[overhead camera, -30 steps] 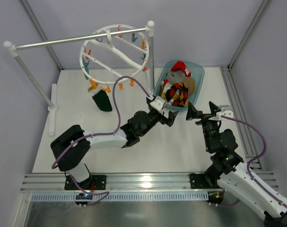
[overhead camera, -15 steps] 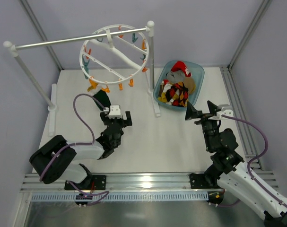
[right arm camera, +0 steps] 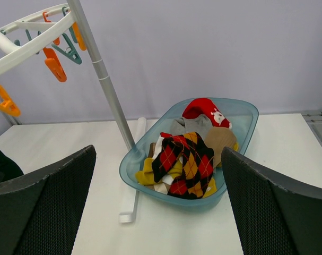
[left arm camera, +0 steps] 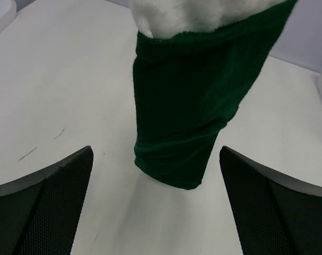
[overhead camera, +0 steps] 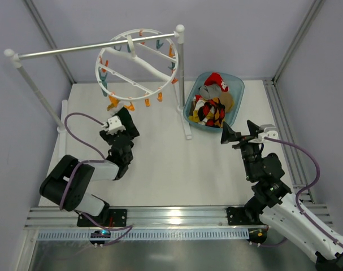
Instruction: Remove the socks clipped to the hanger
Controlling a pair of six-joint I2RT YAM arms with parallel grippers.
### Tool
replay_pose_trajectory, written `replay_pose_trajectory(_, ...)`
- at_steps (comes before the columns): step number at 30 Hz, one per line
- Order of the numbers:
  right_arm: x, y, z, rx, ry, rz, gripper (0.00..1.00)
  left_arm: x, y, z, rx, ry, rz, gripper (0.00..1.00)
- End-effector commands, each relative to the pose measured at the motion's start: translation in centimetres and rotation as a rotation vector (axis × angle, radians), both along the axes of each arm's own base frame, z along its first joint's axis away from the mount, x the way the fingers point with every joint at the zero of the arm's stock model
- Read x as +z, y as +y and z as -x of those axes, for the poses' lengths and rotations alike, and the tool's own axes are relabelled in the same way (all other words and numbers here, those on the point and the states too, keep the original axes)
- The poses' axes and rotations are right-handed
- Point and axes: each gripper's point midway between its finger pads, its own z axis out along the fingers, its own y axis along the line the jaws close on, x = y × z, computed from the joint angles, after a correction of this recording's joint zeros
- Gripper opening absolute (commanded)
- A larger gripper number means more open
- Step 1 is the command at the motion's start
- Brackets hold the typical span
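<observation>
The white round hanger (overhead camera: 138, 63) with orange and teal clips hangs from the rail. One dark green sock (overhead camera: 124, 115) hangs from its near rim, its toe just above the table. In the left wrist view this green sock (left arm camera: 192, 117) has a white fuzzy part above it. My left gripper (overhead camera: 125, 129) is open just in front of the sock, and nothing lies between its fingers (left arm camera: 44, 202). Other socks, among them a dark argyle one (right arm camera: 187, 159), lie in the blue basin (overhead camera: 241, 89). My right gripper (overhead camera: 239, 132) stands open and empty near the basin.
A straight white rail stand (overhead camera: 92, 48) crosses the back. Its right post (overhead camera: 181, 84) and floor foot stand between the hanger and the basin. The left post (overhead camera: 41, 96) is near the left wall. Purple cables trail from both arms.
My left arm has swung from the basin across the table to the left and now faces the hanging green sock. The right arm has stayed still.
</observation>
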Motion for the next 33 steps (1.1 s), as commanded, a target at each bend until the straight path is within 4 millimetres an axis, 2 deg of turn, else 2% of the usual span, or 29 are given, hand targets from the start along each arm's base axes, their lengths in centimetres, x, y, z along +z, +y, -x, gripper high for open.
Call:
replay_pose_trajectory(1,2.3,-0.1,0.5,0.018,-0.050,-0.048,1.00,2.3,-0.1,-2.2,0.009,-0.096,0.055,1.00)
replay_pose_trajectory(2,2.3,0.0,0.5,0.020,-0.049,-0.046,1.00,3.1,-0.2,-2.7,0.011,-0.124,0.060,1.00)
replay_pose_trajectory(5,2.4,0.0,0.5,0.021,-0.053,-0.049,1.00,2.8,-0.5,-3.5,0.005,-0.125,0.019,1.00)
replay_pose_trajectory(6,2.4,0.0,0.5,0.024,-0.053,-0.047,1.00,3.3,-0.7,-3.7,0.003,-0.149,0.022,0.98)
replay_pose_trajectory(7,2.4,0.0,0.5,0.024,-0.054,-0.046,1.00,2.8,-0.8,-3.9,-0.002,-0.142,0.004,0.97)
replay_pose_trajectory(8,2.4,0.1,0.5,0.027,-0.055,-0.047,1.00,2.9,-0.9,-4.0,-0.003,-0.152,0.004,0.92)
replay_pose_trajectory(9,2.4,0.2,0.5,0.028,-0.055,-0.044,1.00,3.4,-0.8,-4.1,0.003,-0.177,0.013,0.76)
replay_pose_trajectory(10,2.3,0.2,0.5,0.031,-0.054,-0.044,1.00,3.2,-0.7,-4.1,0.014,-0.178,0.010,0.67)
replay_pose_trajectory(11,2.4,0.2,0.4,0.029,-0.053,-0.043,1.00,2.8,-0.5,-4.2,0.022,-0.176,0.006,0.54)
replay_pose_trajectory(12,2.3,0.2,0.4,0.026,-0.052,-0.041,1.00,2.9,-0.5,-4.2,0.025,-0.190,0.015,0.26)
replay_pose_trajectory(15,2.4,0.2,0.5,0.027,-0.054,-0.040,1.00,2.3,-0.7,-3.9,0.008,-0.190,0.026,0.00)
replay_pose_trajectory(19,2.4,0.3,0.5,0.036,-0.055,-0.038,1.00,2.8,-1.7,-2.9,-0.050,-0.230,0.064,0.00)
replay_pose_trajectory(20,2.5,0.4,0.5,0.038,-0.055,-0.036,1.00,2.4,-1.8,-2.3,-0.063,-0.225,0.064,0.00)
replay_pose_trajectory(23,2.7,1.0,0.4,0.064,-0.056,-0.028,1.00,2.7,-3.4,-0.8,-0.126,-0.243,0.074,0.00)
replay_pose_trajectory(24,2.4,1.4,0.2,0.075,-0.047,-0.021,1.00,2.6,-4.5,-0.3,-0.161,-0.239,0.076,0.00)
replay_pose_trajectory(27,2.8,2.6,-0.1,0.121,-0.050,-0.014,1.00,2.8,-6.3,0.7,-0.216,-0.241,0.080,0.00)
replay_pose_trajectory(28,2.3,3.1,-0.6,0.128,-0.031,-0.003,1.00,2.8,-7.6,1.2,-0.252,-0.239,0.078,0.00)
replay_pose_trajectory(30,2.6,3.9,-1.0,0.151,-0.028,0.003,1.00,2.8,-8.9,1.6,-0.287,-0.238,0.077,0.00)
replay_pose_trajectory(31,2.0,4.5,-1.6,0.157,-0.005,0.018,1.00,3.0,-10.3,2.1,-0.319,-0.238,0.074,0.00)
replay_pose_trajectory(33,2.2,5.5,-2.2,0.180,-0.002,0.025,1.00,3.1,-11.7,2.6,-0.348,-0.236,0.048,0.00)
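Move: The sock with the green lower part hangs right in front of the left hand's open fingers, its middle about 5 cm ahead, 1 cm to the right and 5 cm up. The orange clip holding it is some 16 cm above the hand and 5 cm ahead; the teal bin lies about 41 cm to the right, 14 cm ahead and 10 cm below. From the right hand the sock is roughly 45 cm to the left, 15 cm ahead and 14 cm lower. The left hand pushes some 4 cm forward to bring its open fingers around the green lower end of the sock and shuts them fully, pinching the cloth. Keeping that pinch, it pulls the sock away to the right by about 9 cm, back about 6 cm and a little down, swinging some 20 degrees clockwise, while the open, empty right hand drifts about 4 cm left and a little forward near the end. ##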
